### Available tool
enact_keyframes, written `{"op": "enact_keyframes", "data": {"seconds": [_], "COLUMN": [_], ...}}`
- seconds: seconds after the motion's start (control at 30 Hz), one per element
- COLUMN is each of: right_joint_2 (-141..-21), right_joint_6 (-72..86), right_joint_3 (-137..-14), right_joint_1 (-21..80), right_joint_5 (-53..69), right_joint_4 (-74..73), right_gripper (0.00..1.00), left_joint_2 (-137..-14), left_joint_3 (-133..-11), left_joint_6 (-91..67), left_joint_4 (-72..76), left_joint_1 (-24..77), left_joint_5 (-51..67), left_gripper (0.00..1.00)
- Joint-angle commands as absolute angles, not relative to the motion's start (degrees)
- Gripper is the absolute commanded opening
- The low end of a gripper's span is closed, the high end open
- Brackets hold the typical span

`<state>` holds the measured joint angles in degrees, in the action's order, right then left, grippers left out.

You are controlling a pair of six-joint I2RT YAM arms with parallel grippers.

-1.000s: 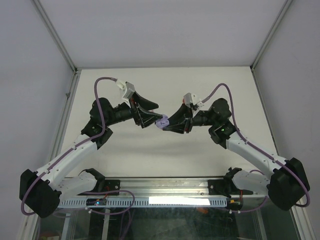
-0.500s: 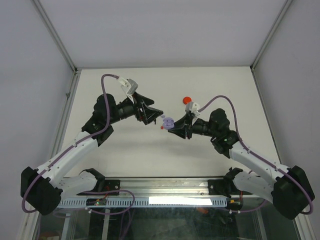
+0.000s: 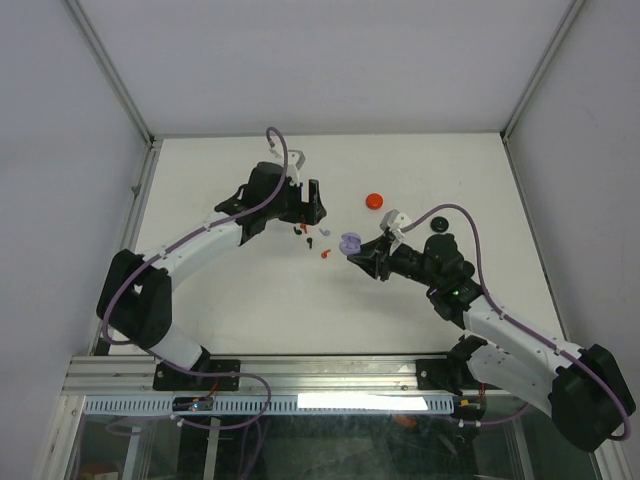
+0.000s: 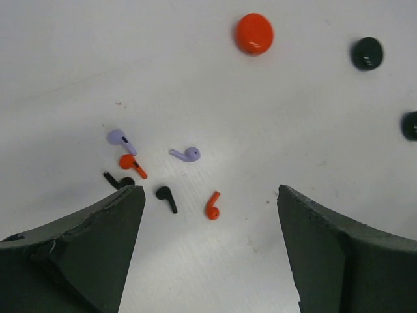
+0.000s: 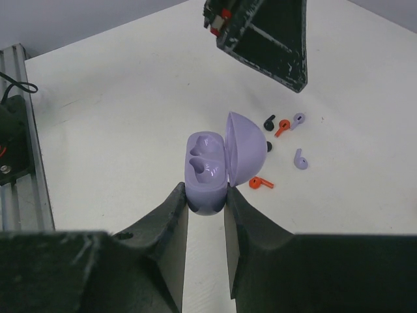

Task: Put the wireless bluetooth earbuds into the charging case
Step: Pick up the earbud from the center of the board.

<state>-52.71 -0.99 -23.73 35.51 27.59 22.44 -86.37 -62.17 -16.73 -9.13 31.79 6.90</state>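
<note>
My right gripper (image 5: 206, 194) is shut on the base of a lavender charging case (image 5: 207, 176), held above the table with its lid hinged open and both sockets empty. It also shows in the top view (image 3: 350, 243). Several tiny earbuds lie loose on the white table under my left gripper (image 4: 210, 190), which is open and empty above them: two lavender (image 4: 187, 154) (image 4: 118, 138), two red (image 4: 212, 206) (image 4: 132, 164) and two black (image 4: 166, 197) (image 4: 117, 180). The left gripper (image 3: 308, 205) hangs just left of the case.
A closed red round case (image 4: 254, 34) lies beyond the earbuds; it also shows in the top view (image 3: 374, 200). A black round case (image 4: 367, 53) lies to its right, with another dark object (image 4: 410, 125) at the view's edge. Enclosure walls ring the table.
The grippers have drawn apart. My left arm has swung down and now points down over the earbuds. My right gripper has dropped lower, still holding the open case.
</note>
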Motion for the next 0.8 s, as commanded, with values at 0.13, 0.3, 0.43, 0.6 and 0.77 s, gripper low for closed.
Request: {"op": "enact_keyframes", "data": {"seconds": [0.13, 0.3, 0.43, 0.6, 0.77], "right_joint_2": [-52.9, -53.3, -53.7, -54.4, -55.5], "right_joint_6": [-4.0, -4.1, -4.2, -4.5, -4.7], "right_joint_3": [-23.0, -23.1, -23.3, -23.8, -24.4], "right_joint_1": [35.8, 35.8, 35.8, 35.8, 35.8], "right_joint_5": [27.3, 27.1, 27.0, 27.1, 27.7], "right_joint_4": [28.1, 28.3, 28.0, 27.6, 27.1], "right_gripper": [0.00, 0.00, 0.00, 0.00, 0.00], "left_joint_2": [-98.4, -106.4, -112.2, -116.5, -119.1], "left_joint_3": [-73.8, -80.2, -85.1, -89.4, -91.6], "left_joint_6": [-16.9, -15.6, -14.6, -14.0, -13.3], "left_joint_4": [-18.0, -21.7, -25.1, -27.6, -29.7], "left_joint_1": [29.6, 28.8, 28.2, 27.6, 27.6], "left_joint_5": [-0.6, -1.1, -2.3, -1.2, -1.1], "left_gripper": [0.81, 0.73, 0.66, 0.54, 0.46]}}
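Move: The purple earbud to pick lies about 6 cm ahead of the left hand, 3 cm to its left and 16 cm below. The red earbud sits 3 cm nearer than that purple one, level with it sideways; a black earbud is 4 cm nearer and 2 cm to the left of it; the second purple earbud is 4 cm nearer and 5 cm to the right of it. From the right hand the target is about 17 cm ahead, 12 cm left and 19 cm below. Bring the empty left gripper down about 12 cm and forward some 7 cm, a little to the left, towards the farther purple earbud, tipping the fingers some 25 degrees towards pointing down. As it sinks, narrow the wide-open fingers to about half and stop just above the earbud, without touching it. Keep the purple case gripped in the right hand, almost still. ##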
